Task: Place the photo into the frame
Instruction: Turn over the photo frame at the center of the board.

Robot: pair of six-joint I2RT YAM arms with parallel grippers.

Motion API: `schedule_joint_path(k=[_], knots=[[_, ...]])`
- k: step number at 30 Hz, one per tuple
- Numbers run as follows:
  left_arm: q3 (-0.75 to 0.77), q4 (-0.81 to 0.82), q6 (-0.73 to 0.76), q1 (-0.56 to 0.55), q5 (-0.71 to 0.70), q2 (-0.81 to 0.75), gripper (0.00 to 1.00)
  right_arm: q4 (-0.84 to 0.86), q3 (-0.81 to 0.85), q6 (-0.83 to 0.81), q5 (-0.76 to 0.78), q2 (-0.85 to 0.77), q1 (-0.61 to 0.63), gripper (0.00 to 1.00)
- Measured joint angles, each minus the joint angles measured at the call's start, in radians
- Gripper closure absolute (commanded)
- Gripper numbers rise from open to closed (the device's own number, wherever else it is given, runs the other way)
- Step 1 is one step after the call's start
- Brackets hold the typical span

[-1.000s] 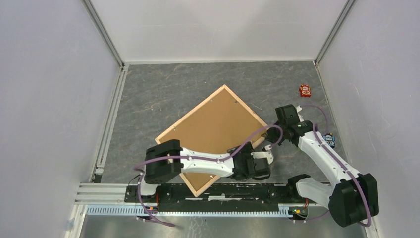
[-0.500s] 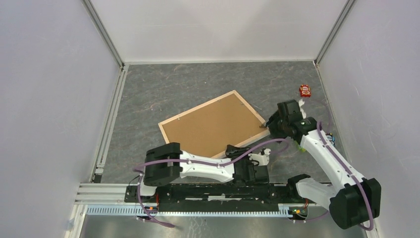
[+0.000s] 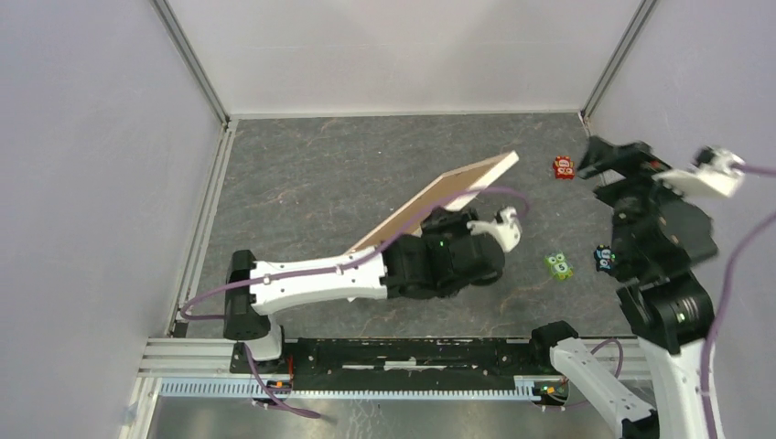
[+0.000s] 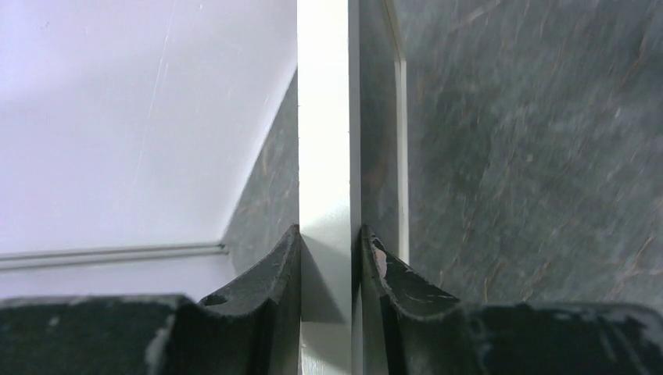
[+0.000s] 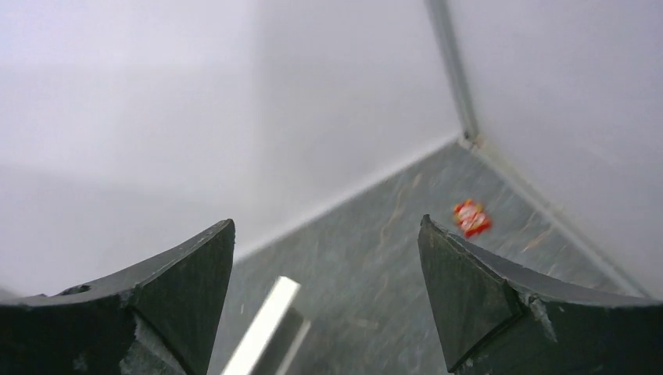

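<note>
The frame (image 3: 462, 180) is a pale wood rectangle with a brown back. It is lifted off the grey floor and tilted steeply on edge, its far corner pointing up and right. My left gripper (image 3: 446, 224) is shut on its near rail. In the left wrist view the white rail (image 4: 324, 117) runs straight up between the two black fingertips of that gripper (image 4: 330, 230). My right gripper (image 3: 615, 157) hangs high at the right, open and empty, apart from the frame. Its wrist view shows the gripper (image 5: 326, 223) above the frame's corner (image 5: 262, 328). The photo is not in view.
Small toy figures lie on the floor at the right: a red one (image 3: 564, 167) near the back corner, a green one (image 3: 559, 265) and a blue one (image 3: 605, 257). White walls close in the cell on three sides. A metal rail (image 3: 366, 352) runs along the near edge.
The frame lay flat, back up, with the right gripper at its right corner. The left gripper shut on its near rail and raised it on edge. The right gripper opened and rose away right.
</note>
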Motion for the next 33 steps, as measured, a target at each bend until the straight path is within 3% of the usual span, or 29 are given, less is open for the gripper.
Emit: schedule_joint_path(k=[7,13,23,28,33], knots=[[0.334,-0.145,-0.058,0.187,0.219,0.0,0.98,0.086,-0.077,-0.055,0.187,-0.193,-0.001,0.11],[0.436,-0.264,-0.213,0.499,0.505,-0.003,0.98,0.067,-0.13,-0.053,0.212,-0.169,-0.001,0.11],[0.165,-0.127,-0.483,1.083,1.004,-0.16,0.98,0.055,-0.183,-0.046,0.195,-0.136,-0.001,0.11],[-0.008,-0.01,-0.61,1.259,1.154,-0.242,0.98,0.055,-0.212,-0.039,0.184,-0.136,-0.001,0.12],[-0.331,0.191,-0.821,1.411,1.255,-0.381,0.98,0.056,-0.246,-0.033,0.159,-0.132,-0.001,0.11]])
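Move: My left hand already grips the near rail of the photo frame. The frame's middle lies about 7 cm ahead, 7 cm left and 11 cm below it, brown backing showing and the far rail low. The board's centre is roughly 17 cm ahead, 4 cm left and 23 cm down, and the green owl about level ahead, 32 cm right and 23 cm down. From my right hand, the frame's middle is some 35 cm left, 3 cm ahead and 28 cm below. I keep the rail pinched in my left hand and swing it about 30 cm left and 19 cm forward, arching up first, then sinking to near starting height, while the wrist rolls left side down by some 80 degrees, turning counter-clockwise and tipping down. My empty, open right hand backs off rightward, then eases forward and sinks. ##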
